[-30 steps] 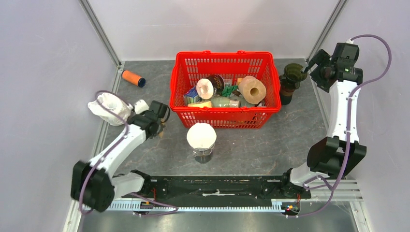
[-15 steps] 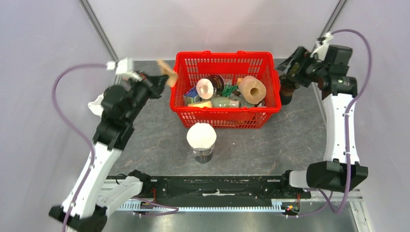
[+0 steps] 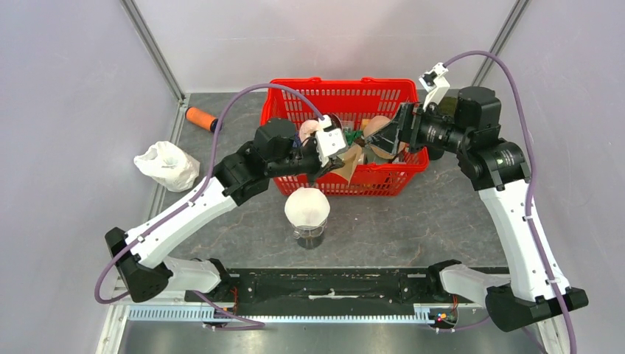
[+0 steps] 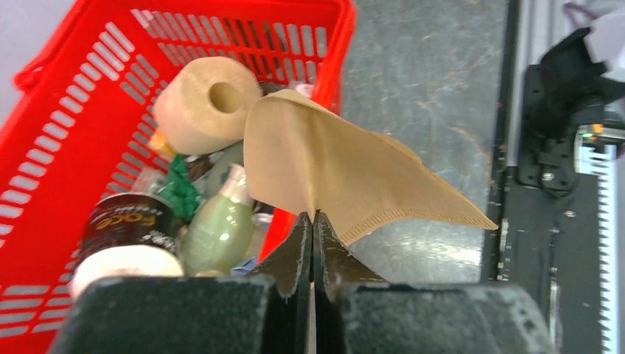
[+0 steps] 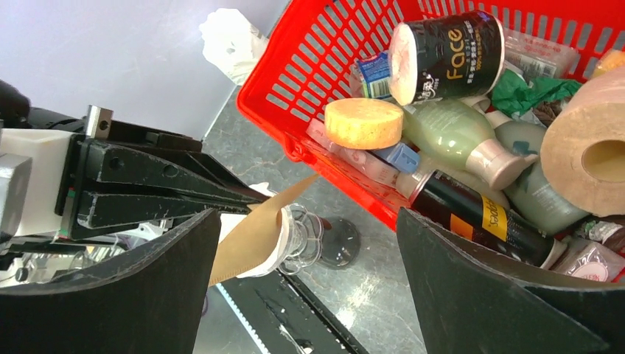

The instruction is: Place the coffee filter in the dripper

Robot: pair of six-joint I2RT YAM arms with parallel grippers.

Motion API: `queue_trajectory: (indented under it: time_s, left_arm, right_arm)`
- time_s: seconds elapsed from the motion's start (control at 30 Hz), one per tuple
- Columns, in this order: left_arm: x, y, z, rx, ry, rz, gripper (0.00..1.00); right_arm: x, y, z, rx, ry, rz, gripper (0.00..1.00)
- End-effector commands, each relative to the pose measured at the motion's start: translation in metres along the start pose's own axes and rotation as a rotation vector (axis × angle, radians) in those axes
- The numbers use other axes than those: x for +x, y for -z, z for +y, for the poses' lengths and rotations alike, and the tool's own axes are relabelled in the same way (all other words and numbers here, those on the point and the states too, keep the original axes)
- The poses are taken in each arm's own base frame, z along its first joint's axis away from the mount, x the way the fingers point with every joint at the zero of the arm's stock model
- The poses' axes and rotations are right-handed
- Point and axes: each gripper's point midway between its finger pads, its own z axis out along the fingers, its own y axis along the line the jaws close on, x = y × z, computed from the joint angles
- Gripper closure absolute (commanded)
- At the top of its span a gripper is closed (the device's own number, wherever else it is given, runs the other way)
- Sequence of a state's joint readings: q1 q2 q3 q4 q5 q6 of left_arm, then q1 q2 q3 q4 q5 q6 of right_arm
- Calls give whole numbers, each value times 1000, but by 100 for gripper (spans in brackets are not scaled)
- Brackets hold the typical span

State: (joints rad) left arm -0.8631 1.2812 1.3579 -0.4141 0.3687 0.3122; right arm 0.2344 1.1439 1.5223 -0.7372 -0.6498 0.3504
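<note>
My left gripper (image 3: pixel 337 164) is shut on a brown paper coffee filter (image 3: pixel 352 162) and holds it in the air at the red basket's front wall. In the left wrist view the filter (image 4: pixel 339 173) fans out from the closed tips of that gripper (image 4: pixel 312 218). The dripper (image 3: pixel 307 210), clear glass with a white top, stands on the table just below and left of the filter. My right gripper (image 3: pixel 389 135) hangs open over the basket with nothing in it. In its own view, the right gripper (image 5: pixel 306 217) frames the filter (image 5: pixel 250 240) and the dripper (image 5: pixel 317 234).
The red basket (image 3: pixel 339 82) holds a paper roll (image 4: pixel 210 103), a green bottle (image 4: pixel 221 225), a black can (image 5: pixel 449 55) and several other items. An orange cylinder (image 3: pixel 203 118) and a white crumpled bag (image 3: pixel 166 164) lie at the left.
Both arms have swung in toward the centre. The left one carried the filter from the far left to the basket's front. The right one came from the back right corner to over the basket.
</note>
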Motion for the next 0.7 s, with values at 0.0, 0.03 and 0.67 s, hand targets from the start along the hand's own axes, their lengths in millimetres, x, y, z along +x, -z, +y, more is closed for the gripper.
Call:
queue_trajectory:
  time_s: [0.0,0.03,0.67]
  left_arm:
    - [-26,-1,24,-134,-121,-24,98]
    - [-24,-5,23,-145,-122,-3,98]
    - [-22,-36,55,-383,-50,94,98]
  right_arm:
    - [1,-9,-14,146,-26,-5,4]
    - [1,-9,-14,166,-37,-1,4]
    - [31,-39,-33,373,-70,130,38]
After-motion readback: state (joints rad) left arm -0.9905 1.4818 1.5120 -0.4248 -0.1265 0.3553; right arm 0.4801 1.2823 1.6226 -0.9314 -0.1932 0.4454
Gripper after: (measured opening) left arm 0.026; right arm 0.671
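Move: The brown coffee filter is already pinched in the left hand, its middle about 4 cm to the right of that hand and 1 cm ahead, level with it. From the right hand the filter lies roughly 6 cm to the left, 4 cm back and 6 cm below. Counted from the right hand, the red basket's middle is some 14 cm ahead, 7 cm left and 26 cm below, while the clear dripper with its white filter stands about 13 cm back, 19 cm left and 21 cm below. The right hand sinks about 5 cm, easing slightly left, to straddle the filter's free part from above with one finger on either side, tipping down a little and beginning to close from wide open to roughly two thirds. The left hand keeps its pinch and carries the filter about 5 cm forward and slightly right in under those fingers, turning some 20 degrees counter-clockwise as it goes. ##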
